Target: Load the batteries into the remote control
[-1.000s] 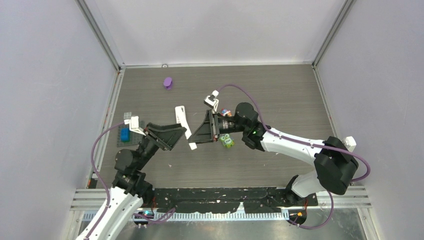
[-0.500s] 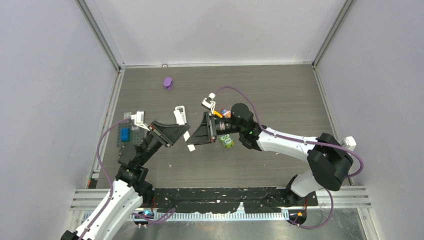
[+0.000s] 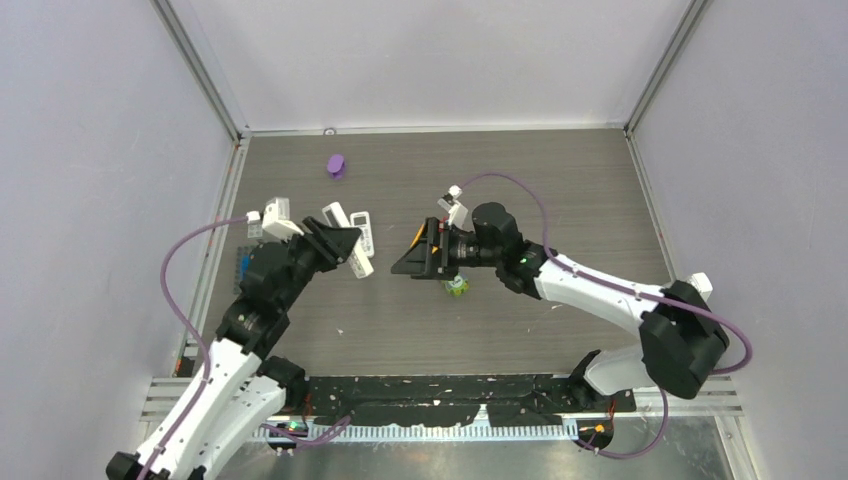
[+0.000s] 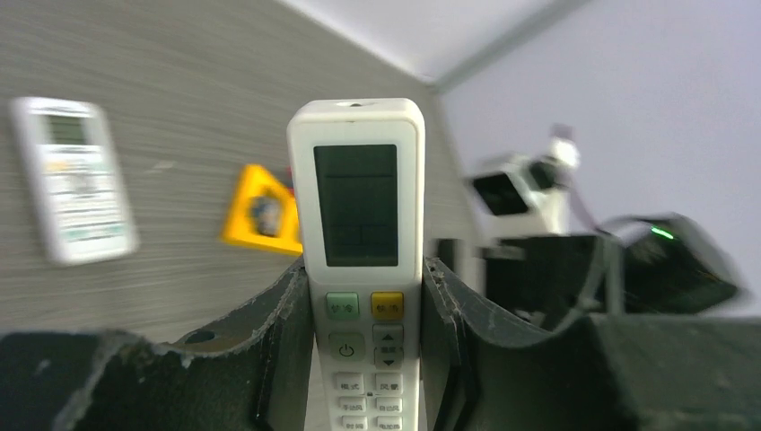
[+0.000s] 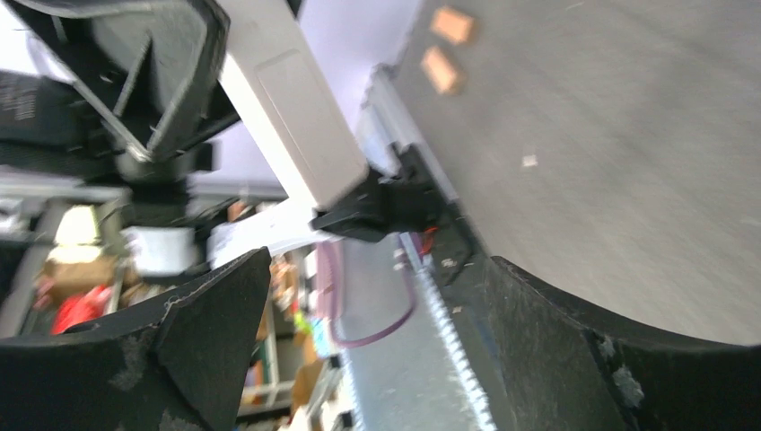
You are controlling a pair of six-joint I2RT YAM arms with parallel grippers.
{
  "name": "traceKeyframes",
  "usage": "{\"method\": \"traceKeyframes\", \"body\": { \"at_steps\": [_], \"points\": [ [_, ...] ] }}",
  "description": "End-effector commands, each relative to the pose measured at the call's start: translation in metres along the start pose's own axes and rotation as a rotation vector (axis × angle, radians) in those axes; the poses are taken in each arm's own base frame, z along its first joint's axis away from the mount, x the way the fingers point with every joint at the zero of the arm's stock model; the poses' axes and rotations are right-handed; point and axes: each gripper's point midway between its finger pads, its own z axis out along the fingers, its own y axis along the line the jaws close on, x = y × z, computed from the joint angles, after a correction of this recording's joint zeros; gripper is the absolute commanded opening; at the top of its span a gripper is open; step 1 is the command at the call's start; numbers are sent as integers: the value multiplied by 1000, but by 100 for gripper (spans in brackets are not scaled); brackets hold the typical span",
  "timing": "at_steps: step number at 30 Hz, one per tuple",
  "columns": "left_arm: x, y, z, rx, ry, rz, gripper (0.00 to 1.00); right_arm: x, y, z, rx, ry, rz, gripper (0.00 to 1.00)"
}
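Note:
A white remote control (image 4: 359, 224) with a dark screen and green and yellow buttons stands lifted between the jaws of my left gripper (image 4: 363, 269), which is shut on its lower half. From above the same remote (image 3: 357, 264) sticks out of my left gripper (image 3: 348, 250), left of centre. Its plain back (image 5: 287, 108) shows in the right wrist view. My right gripper (image 3: 408, 252) faces it from the right, a short gap away, open and empty (image 5: 377, 269). I cannot make out the batteries in any view.
A second white remote (image 4: 72, 180) lies flat on the table beside the held one. A yellow item (image 4: 260, 211) lies farther right, by my right gripper. There is a green toy block (image 3: 457, 287) under the right arm, a purple object (image 3: 336, 165) at the back left and a blue piece (image 3: 248, 268) at the left edge.
The left gripper shut on the remote and carried it down and toward the back. The right gripper let go of it, opened wide and drew back to the right.

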Motion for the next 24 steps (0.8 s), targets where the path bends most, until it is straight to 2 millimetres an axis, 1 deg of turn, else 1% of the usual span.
{"method": "traceKeyframes", "body": {
  "at_steps": [1, 2, 3, 5, 6, 7, 9, 10, 11, 14, 15, 19, 24],
  "points": [
    [-6, 87, 0, -491, 52, 203, 0, -27, -19, -30, 247, -137, -172, 94],
    [-4, 100, 4, -570, 79, 222, 0, -25, -25, -36, 285, -133, -188, 94],
    [-2, 111, 7, -640, 111, 240, 0, -30, -27, -39, 314, -157, -198, 94],
    [3, 131, 18, -754, 175, 269, 0, -30, -31, -45, 347, -162, -209, 94],
    [11, 147, 23, -831, 232, 289, 0, -30, -32, -48, 358, -162, -209, 94],
    [8, 149, 29, -855, 242, 297, 0, -29, -34, -49, 370, -162, -208, 94],
    [16, 170, 38, -945, 316, 319, 0, -29, -36, -53, 386, -166, -205, 94],
    [15, 172, 45, -963, 337, 326, 0, -29, -35, -56, 387, -172, -206, 94],
    [14, 178, 48, -991, 359, 324, 0, -29, -38, -58, 401, -177, -206, 94],
    [14, 193, 57, -1036, 413, 339, 2, -30, -37, -65, 407, -199, -212, 94],
    [17, 199, 60, -1048, 441, 347, 4, -30, -39, -66, 414, -201, -209, 94],
    [25, 220, 63, -1116, 528, 370, 21, -26, -41, -70, 413, -194, -201, 94],
    [37, 235, 74, -1121, 542, 328, 26, -25, -41, -74, 412, -193, -199, 94]
  ]
}}
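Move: The left hand already holds the remote some 23 cm above the table. The bare spot it is taken to lies about 10 cm ahead of the hand and 9 cm to its left. The second remote lies about 12 cm ahead and 2 cm left of that hand, just right of the spot; the grey brick plate is about 5 cm ahead and 27 cm left. From the empty right hand, the spot is about 16 cm ahead, 19 cm left and 19 cm below. The left hand keeps its grip on the remote's sides and swoops down some 20 cm, also about 10 cm forward and 9 cm left, tipping its fingers from level to steeply downward, to bring the remote low over the bare table between the second remote and the brick plate, slowing over the last part. The right hand, already open and staying wide open, draws off about 8 cm to the right and slightly forward, away from the remote, its fingertips dipping some 20 degrees. ##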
